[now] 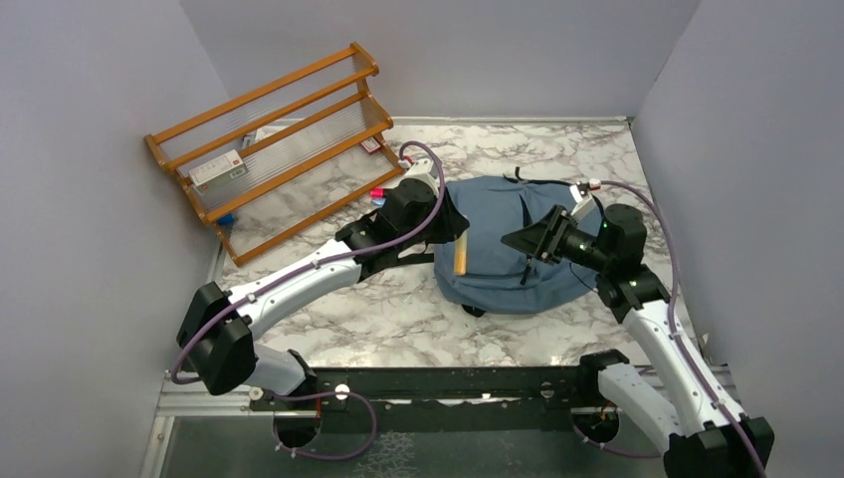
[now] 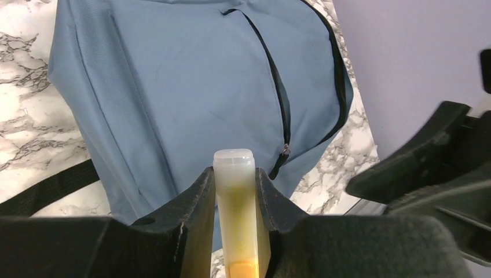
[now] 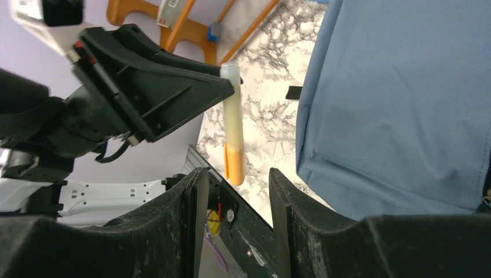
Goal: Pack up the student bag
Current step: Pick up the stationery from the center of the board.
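Observation:
The student bag (image 1: 498,249) is a dusty-blue backpack lying flat on the marble table, its black zipper (image 2: 278,87) shut along the front. My left gripper (image 1: 453,237) hovers over the bag's left edge, shut on a tube (image 2: 234,197) with a pale cap end and an orange lower end. In the right wrist view that tube (image 3: 234,133) hangs down from the left gripper (image 3: 217,90) beside the bag (image 3: 399,104). My right gripper (image 3: 233,174) stands open and empty above the bag's right half (image 1: 518,242), facing the left gripper.
A wooden shelf rack (image 1: 279,129) leans at the back left with a small box (image 1: 216,169) on it. Small coloured items (image 1: 378,194) lie at its foot. A black strap (image 2: 46,188) trails from the bag. Grey walls close three sides.

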You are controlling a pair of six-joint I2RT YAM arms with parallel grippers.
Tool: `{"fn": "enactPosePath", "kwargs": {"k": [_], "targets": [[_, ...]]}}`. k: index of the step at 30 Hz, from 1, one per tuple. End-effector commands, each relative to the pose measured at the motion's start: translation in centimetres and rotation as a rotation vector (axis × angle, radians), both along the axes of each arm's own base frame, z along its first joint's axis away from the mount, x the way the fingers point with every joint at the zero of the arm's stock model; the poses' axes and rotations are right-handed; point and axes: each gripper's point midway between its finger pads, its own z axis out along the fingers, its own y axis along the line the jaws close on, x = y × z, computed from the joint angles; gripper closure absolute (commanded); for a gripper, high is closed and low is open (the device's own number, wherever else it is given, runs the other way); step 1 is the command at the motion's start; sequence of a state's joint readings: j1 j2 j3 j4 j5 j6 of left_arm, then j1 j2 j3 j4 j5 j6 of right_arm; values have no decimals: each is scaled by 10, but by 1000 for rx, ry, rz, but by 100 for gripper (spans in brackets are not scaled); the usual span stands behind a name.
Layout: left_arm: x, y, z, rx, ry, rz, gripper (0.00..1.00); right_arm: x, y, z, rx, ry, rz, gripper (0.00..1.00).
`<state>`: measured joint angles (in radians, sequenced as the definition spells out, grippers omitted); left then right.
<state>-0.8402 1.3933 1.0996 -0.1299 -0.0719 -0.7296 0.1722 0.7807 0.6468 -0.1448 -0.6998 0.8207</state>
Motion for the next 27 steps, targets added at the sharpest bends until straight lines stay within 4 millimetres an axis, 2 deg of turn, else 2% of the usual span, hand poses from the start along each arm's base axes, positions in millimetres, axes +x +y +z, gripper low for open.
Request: {"fn": "enactPosePath", "kwargs": {"k": [1,4,7,13,27], "targets": [[5,-1,23,-50,-41,40,100,24,13,4,-41,-45,-18,52],[8,9,22,-27,-42,84,100,31,28,2,-51,-49,3,52],[7,13,23,-26,-44,97,100,28,45,3,-43,-53,30,52],[4,9,23,-42,-39,74,100,24,68,0,-30,-66,64,52],[-1,0,18,-64,-30,24,100,32,86,-9,-36,-54,80,52]]}}
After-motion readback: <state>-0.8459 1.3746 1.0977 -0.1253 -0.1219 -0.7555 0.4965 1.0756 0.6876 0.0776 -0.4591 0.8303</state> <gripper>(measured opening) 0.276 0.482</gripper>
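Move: The stationery stick stands roughly upright, still pinched near its white top by the left gripper, its middle some 4 cm below that hand point. From the empty right gripper, the stick's middle lies about 10 cm to the left, 4 cm ahead and 5 cm lower. The blue bag lies beneath, its middle roughly 11 cm ahead of the right gripper, 5 cm to its right and 15 cm down; the black strap is about 19 cm left, 9 cm ahead and 18 cm down. Bring the right gripper about 8 cm to the left towards the stationery stick below the left fingertips, sinking some 3 cm and easing slightly forward, quickly at first and slowing as the stick nears. Keep the right fingers half open and their heading nearly unchanged, stopping just short of closing. Hold the left gripper almost still, keeping its grip on the stick. ##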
